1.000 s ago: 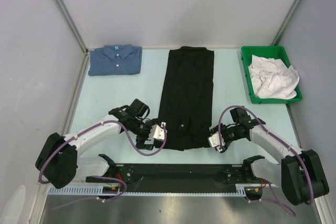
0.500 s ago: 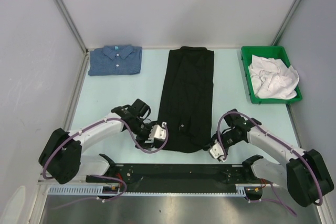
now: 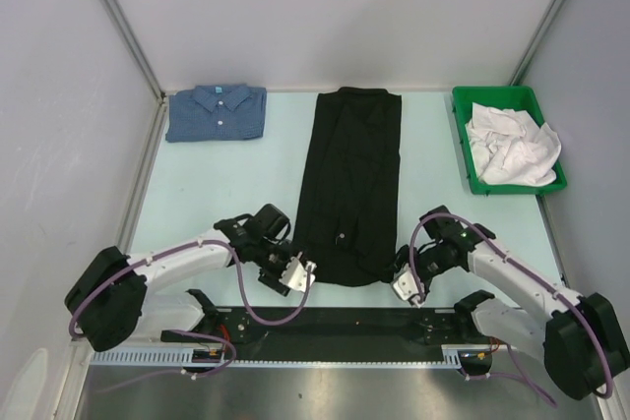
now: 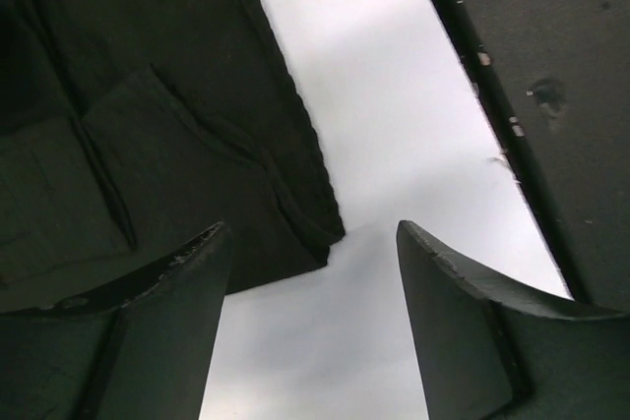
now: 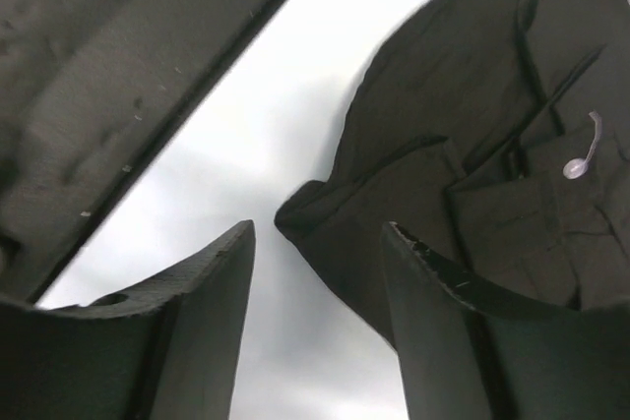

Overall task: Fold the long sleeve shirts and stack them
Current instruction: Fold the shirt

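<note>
The black long sleeve shirt (image 3: pixel 350 179) lies folded into a long narrow strip down the middle of the table, collar at the far end. The blue long sleeve shirt (image 3: pixel 217 112) sits folded at the far left. My left gripper (image 3: pixel 295 273) hovers open at the black shirt's near left corner. In its wrist view that corner of the shirt (image 4: pixel 148 115) reaches just to the gap of the gripper (image 4: pixel 313 228). My right gripper (image 3: pixel 405 285) is open at the near right corner. That corner of the shirt (image 5: pixel 463 154) points between its fingers (image 5: pixel 320 227), nothing gripped.
A green tray (image 3: pixel 461 130) holding crumpled white cloth (image 3: pixel 510 145) stands at the far right. A black rail (image 3: pixel 335 322) runs along the near edge just behind both grippers. Grey walls close in left, right and at the back.
Both grippers have barely moved, still at the black shirt's near corners. The shirt itself has not shifted.
</note>
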You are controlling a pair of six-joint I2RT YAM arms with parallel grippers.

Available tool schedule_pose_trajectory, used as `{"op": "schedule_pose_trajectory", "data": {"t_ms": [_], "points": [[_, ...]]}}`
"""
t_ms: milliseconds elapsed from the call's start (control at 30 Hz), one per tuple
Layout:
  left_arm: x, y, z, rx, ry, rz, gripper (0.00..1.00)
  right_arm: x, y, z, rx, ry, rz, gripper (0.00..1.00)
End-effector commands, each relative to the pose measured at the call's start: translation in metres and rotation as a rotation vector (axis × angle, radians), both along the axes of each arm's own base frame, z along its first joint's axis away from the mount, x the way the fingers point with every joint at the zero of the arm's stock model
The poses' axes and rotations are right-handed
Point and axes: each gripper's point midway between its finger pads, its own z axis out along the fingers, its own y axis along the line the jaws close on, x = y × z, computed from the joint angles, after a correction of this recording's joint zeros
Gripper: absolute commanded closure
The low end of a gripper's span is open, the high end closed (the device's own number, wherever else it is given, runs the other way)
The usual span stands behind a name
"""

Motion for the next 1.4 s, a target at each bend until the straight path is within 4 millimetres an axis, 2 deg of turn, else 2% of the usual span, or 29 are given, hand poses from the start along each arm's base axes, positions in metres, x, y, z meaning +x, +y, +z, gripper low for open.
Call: {"op": "schedule_pose_trajectory", "data": {"t_ms": [0,67,133,233,300,333,367,400,433,467,567,600,700,800,833,1000,1067,1100,1133,1200,1233,1267,1300,1333,1367], "points": [[0.011,-0.013,-0.004,-0.023,-0.094,-0.064,0.28,0.019,0.006,-0.013,-0.005,-0.054,-0.008,0.42],[0.016,-0.011,-0.012,0.002,-0.117,-0.062,0.28,0.031,0.012,-0.017,-0.001,-0.067,-0.028,0.44],[0.017,-0.008,-0.019,0.025,-0.121,-0.068,0.29,0.032,0.016,-0.021,-0.008,-0.058,-0.016,0.45],[0.017,-0.006,-0.025,0.043,-0.129,-0.085,0.35,0.037,0.018,-0.029,-0.021,-0.066,-0.041,0.51],[0.020,-0.005,-0.031,0.060,-0.137,-0.086,0.43,0.041,0.023,-0.033,-0.018,-0.069,-0.063,0.61],[0.022,-0.005,-0.032,0.063,-0.141,-0.085,0.48,0.046,0.027,-0.031,-0.010,-0.077,-0.076,0.73],[0.024,-0.007,-0.031,0.065,-0.138,-0.079,0.61,0.047,0.028,-0.031,-0.008,-0.070,-0.087,0.83],[0.024,-0.010,-0.029,0.058,-0.124,-0.069,0.69,0.047,0.029,-0.029,-0.008,-0.044,-0.123,0.96],[0.021,-0.011,-0.027,0.055,-0.107,-0.069,0.76,0.052,0.032,-0.026,0.006,-0.058,-0.141,1.00],[0.022,-0.014,-0.021,0.039,-0.100,-0.066,0.89,0.051,0.034,-0.020,0.019,-0.069,-0.146,1.00],[0.007,-0.025,0.001,-0.038,-0.059,-0.075,1.00,0.041,0.038,-0.009,0.036,-0.030,-0.172,1.00],[0.003,-0.027,0.012,-0.066,-0.063,-0.080,1.00,0.036,0.042,0.002,0.061,-0.042,-0.160,1.00],[-0.009,-0.032,0.028,-0.116,-0.040,-0.074,1.00,0.024,0.045,0.016,0.095,0.009,-0.206,1.00],[0.000,-0.038,0.038,-0.123,-0.016,-0.020,1.00,0.034,0.047,0.025,0.114,0.042,-0.306,1.00],[0.010,-0.040,0.047,-0.149,-0.008,0.009,1.00,0.037,0.048,0.028,0.121,0.051,-0.323,1.00],[0.039,-0.043,0.061,-0.179,-0.004,0.062,1.00,0.064,0.050,0.050,0.185,0.043,-0.386,1.00],[0.057,-0.045,0.071,-0.196,-0.016,0.081,1.00,0.081,0.048,0.056,0.211,0.036,-0.425,1.00],[0.063,-0.045,0.074,-0.198,-0.025,0.081,1.00,0.090,0.051,0.070,0.244,0.031,-0.434,1.00],[0.081,-0.047,0.089,-0.225,-0.057,0.103,1.00,0.109,0.048,0.074,0.262,0.023,-0.477,1.00],[0.103,-0.051,0.094,-0.227,-0.046,0.143,1.00,0.135,0.048,0.089,0.307,0.037,-0.533,1.00],[0.132,-0.054,0.118,-0.262,-0.089,0.180,1.00,0.160,0.051,0.117,0.361,-0.014,-0.550,1.00],[0.147,-0.057,0.105,-0.233,-0.042,0.220,1.00,0.181,0.047,0.107,0.344,0.015,-0.597,1.00],[0.165,-0.057,0.107,-0.222,-0.053,0.257,1.00,0.198,0.047,0.114,0.366,0.016,-0.621,1.00],[0.195,-0.060,0.123,-0.238,-0.093,0.295,1.00,0.221,0.049,0.137,0.403,-0.019,-0.628,1.00],[0.211,-0.061,0.122,-0.230,-0.099,0.318,1.00,0.242,0.044,0.117,0.372,0.026,-0.665,1.00]]}}
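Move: The black shirt's left near corner lies about 2 cm ahead of the left hand, 2 cm to its right and 2 cm below. Its right near corner is roughly 4 cm ahead of the right hand, 2 cm to its left and 3 cm below. The folded blue shirt lies some 33 cm ahead of the left hand and 15 cm to its left; the green bin is about 28 cm ahead of the right hand and 22 cm to its right. Both hands dip forward, pinch the black shirt's near corners, then carry them up and some 12 cm forward. ##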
